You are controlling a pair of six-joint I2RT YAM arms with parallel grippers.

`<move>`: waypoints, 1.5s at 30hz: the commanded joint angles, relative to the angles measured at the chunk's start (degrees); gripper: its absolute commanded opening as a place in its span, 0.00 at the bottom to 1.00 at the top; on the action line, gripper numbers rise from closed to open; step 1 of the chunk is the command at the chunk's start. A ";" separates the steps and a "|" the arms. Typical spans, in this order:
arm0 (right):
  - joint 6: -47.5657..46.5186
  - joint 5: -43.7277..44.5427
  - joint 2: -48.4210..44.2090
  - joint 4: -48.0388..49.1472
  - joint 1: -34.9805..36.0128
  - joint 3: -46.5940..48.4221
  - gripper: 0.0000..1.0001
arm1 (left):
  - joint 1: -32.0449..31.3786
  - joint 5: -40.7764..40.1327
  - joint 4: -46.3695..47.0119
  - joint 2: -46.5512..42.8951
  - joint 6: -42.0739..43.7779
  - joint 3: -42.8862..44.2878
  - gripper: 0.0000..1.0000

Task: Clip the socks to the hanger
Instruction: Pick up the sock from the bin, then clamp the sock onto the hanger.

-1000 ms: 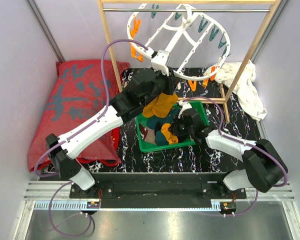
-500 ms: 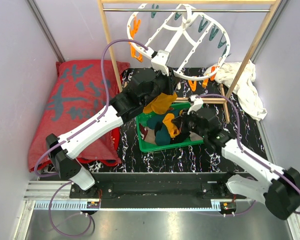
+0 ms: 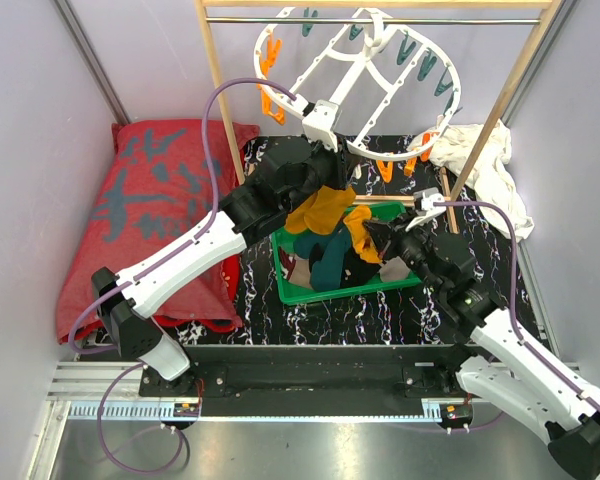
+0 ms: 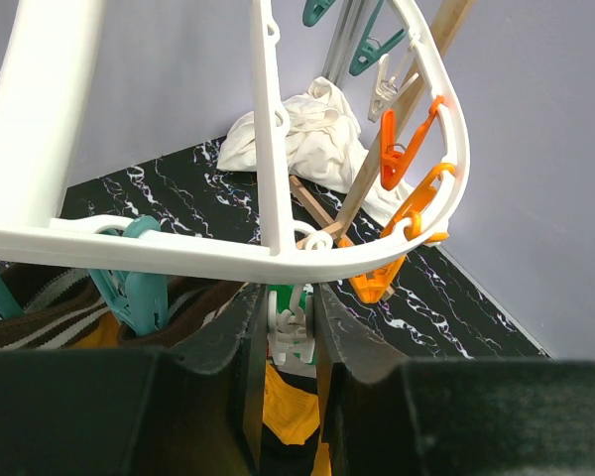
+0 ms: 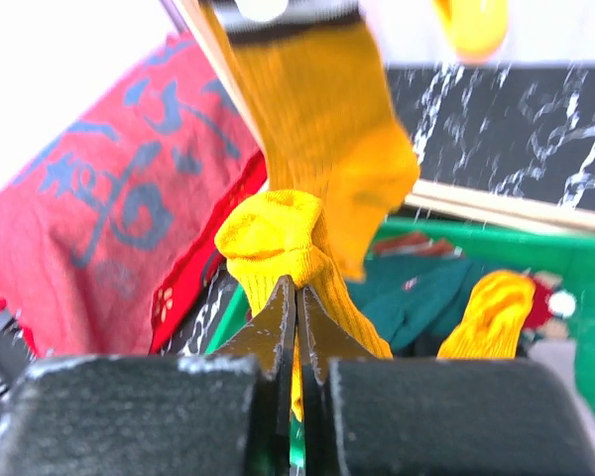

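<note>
The white oval hanger (image 3: 365, 75) hangs from the rail of the wooden rack, with orange and teal pegs on its rim. My left gripper (image 3: 332, 172) is under its near rim (image 4: 228, 253), shut on a small white peg (image 4: 296, 332). A mustard-orange sock (image 3: 320, 210) hangs from teal pegs to the left of that peg and shows in the right wrist view (image 5: 327, 129). My right gripper (image 3: 373, 238) is shut on a second mustard sock (image 5: 278, 248), held above the green basket (image 3: 315, 292). Teal and dark socks (image 3: 325, 262) lie in the basket.
The wooden rack's posts (image 3: 218, 90) stand on either side of the hanger. A red cloth (image 3: 150, 200) lies at the left. A white cloth (image 3: 485, 170) lies at the back right. Orange pegs (image 4: 397, 159) and a teal peg (image 4: 139, 297) hang near my left fingers.
My right gripper has lifted the second mustard sock out of the basket and carried it up and to the right. The left arm has not moved.
</note>
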 commanded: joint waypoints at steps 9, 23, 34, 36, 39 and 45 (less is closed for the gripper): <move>-1.09 -6.95 4.17 14.56 -3.42 2.03 0.00 | 0.09 1.29 2.07 -3.66 -0.62 -0.01 0.03; 6.47 -24.10 9.01 23.09 -15.03 4.22 0.00 | 0.45 4.63 2.34 -3.93 -1.58 -0.81 0.02; 7.97 -25.16 11.56 23.53 -16.09 5.63 0.00 | 0.62 6.74 4.36 -4.98 -0.36 -3.35 0.02; 7.88 -24.98 11.39 23.53 -16.26 5.81 0.00 | 0.62 7.01 4.36 -4.90 -0.27 -3.35 0.02; 7.79 -24.98 11.12 23.53 -16.52 5.98 0.00 | 0.71 7.53 4.54 -4.90 -0.09 -3.27 0.02; 7.79 -25.34 10.77 24.41 -16.70 6.16 0.00 | 0.71 9.29 4.45 -4.63 -0.44 -3.00 0.02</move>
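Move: The right hand already grips the loose orange sock; the white clip it is being taken to is about 7 cm ahead, 2 cm to the left and 9 cm higher, held in the left hand's fingertips. A hanging orange clip is about 8 cm ahead, 3 cm to the right and 8 cm up; the already hung sock is some 8 cm ahead, 7 cm left and 2 cm lower. The green bin's middle lies about 6 cm ahead, 6 cm left and 20 cm below. Fingers shut on the orange sock, the right hand lifts it about 5 cm and carries it nearly as far forward, swaying a little right and back on the way, until the sock's top edge comes close under the white clip. Its wrist rolls some 10 degrees left side up while tipping slightly up and turning a bit counter-clockwise, and the left hand keeps its pinch on the clip as it eases about 1.5 cm back. ##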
